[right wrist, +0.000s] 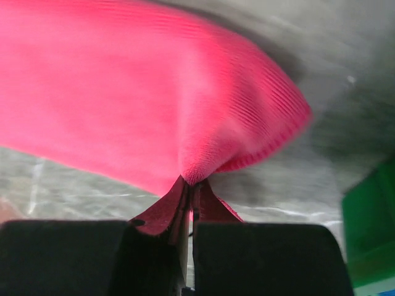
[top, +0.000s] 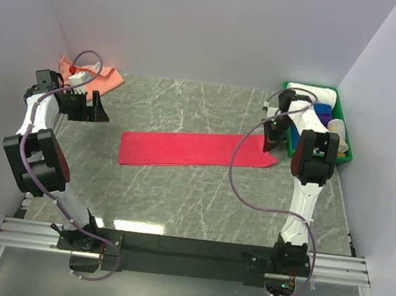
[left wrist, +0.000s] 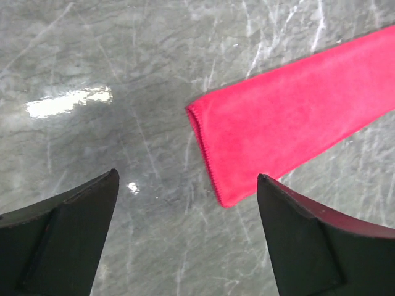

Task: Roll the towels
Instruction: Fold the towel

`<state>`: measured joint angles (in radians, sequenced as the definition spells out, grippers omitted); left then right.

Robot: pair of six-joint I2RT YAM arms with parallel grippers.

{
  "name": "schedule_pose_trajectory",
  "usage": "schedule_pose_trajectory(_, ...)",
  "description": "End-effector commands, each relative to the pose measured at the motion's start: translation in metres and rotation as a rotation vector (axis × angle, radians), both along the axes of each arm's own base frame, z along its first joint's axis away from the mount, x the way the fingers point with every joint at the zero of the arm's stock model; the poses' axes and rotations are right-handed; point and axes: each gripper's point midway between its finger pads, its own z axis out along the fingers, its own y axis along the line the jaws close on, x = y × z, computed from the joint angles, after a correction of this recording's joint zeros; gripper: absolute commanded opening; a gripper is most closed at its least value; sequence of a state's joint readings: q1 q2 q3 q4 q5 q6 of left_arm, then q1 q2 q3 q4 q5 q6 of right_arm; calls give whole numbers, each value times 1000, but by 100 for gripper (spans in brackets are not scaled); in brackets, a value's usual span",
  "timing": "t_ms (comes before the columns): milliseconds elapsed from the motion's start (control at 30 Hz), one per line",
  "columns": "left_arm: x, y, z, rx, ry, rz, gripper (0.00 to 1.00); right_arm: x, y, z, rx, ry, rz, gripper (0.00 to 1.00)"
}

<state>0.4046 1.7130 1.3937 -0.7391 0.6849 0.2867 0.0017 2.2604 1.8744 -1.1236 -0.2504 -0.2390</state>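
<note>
A red towel, folded into a long strip, lies across the middle of the marble table. My right gripper is shut on the strip's right end; in the right wrist view the cloth bunches up from the closed tips. My left gripper is open and empty, above the table left of the strip. In the left wrist view the strip's left end lies ahead between my spread fingers.
An orange towel lies crumpled at the back left corner behind the left arm. A green bin at the back right holds rolled towels in white and blue. Walls close in on three sides.
</note>
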Motion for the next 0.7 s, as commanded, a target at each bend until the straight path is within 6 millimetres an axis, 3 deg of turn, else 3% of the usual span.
schedule_pose_trajectory(0,-1,-10,16,-48,-35,-14,99,7,40,59,83,-116,100,0)
schedule_pose_trajectory(167,-5,-8,20,-38,-31,19,99,-2,90,72,162,-129,183,0)
schedule_pose_trajectory(400,-7,-7,22,-38,-4,36,99,-16,154,63,269,-93,251,0)
schedule_pose_trajectory(667,-13,-9,20,-63,31,62,99,-13,210,51,333,-74,295,0)
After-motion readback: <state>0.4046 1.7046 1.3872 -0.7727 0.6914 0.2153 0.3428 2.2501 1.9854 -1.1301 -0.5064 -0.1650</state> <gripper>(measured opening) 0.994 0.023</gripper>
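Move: The red towel, its right end already pinched in the right hand a few centimetres in from the edge, stretches away to that hand's left; its middle lies about 28 cm left, 3 cm back and some 3 cm lower. The green tray's middle is about 20 cm to the right and 12 cm ahead, at around hand height. From the left hand the towel's middle is about 36 cm right, 3 cm back and 13 cm below. The red towel's pinched right end is carried left over the towel's own length by the right hand, about 19 cm, rising some 4.5 cm early on, with a slight drift back. The fingers keep their closed hold throughout, while the wrist turns some 15 degrees counter-clockwise and its left side tips up by about as much. ##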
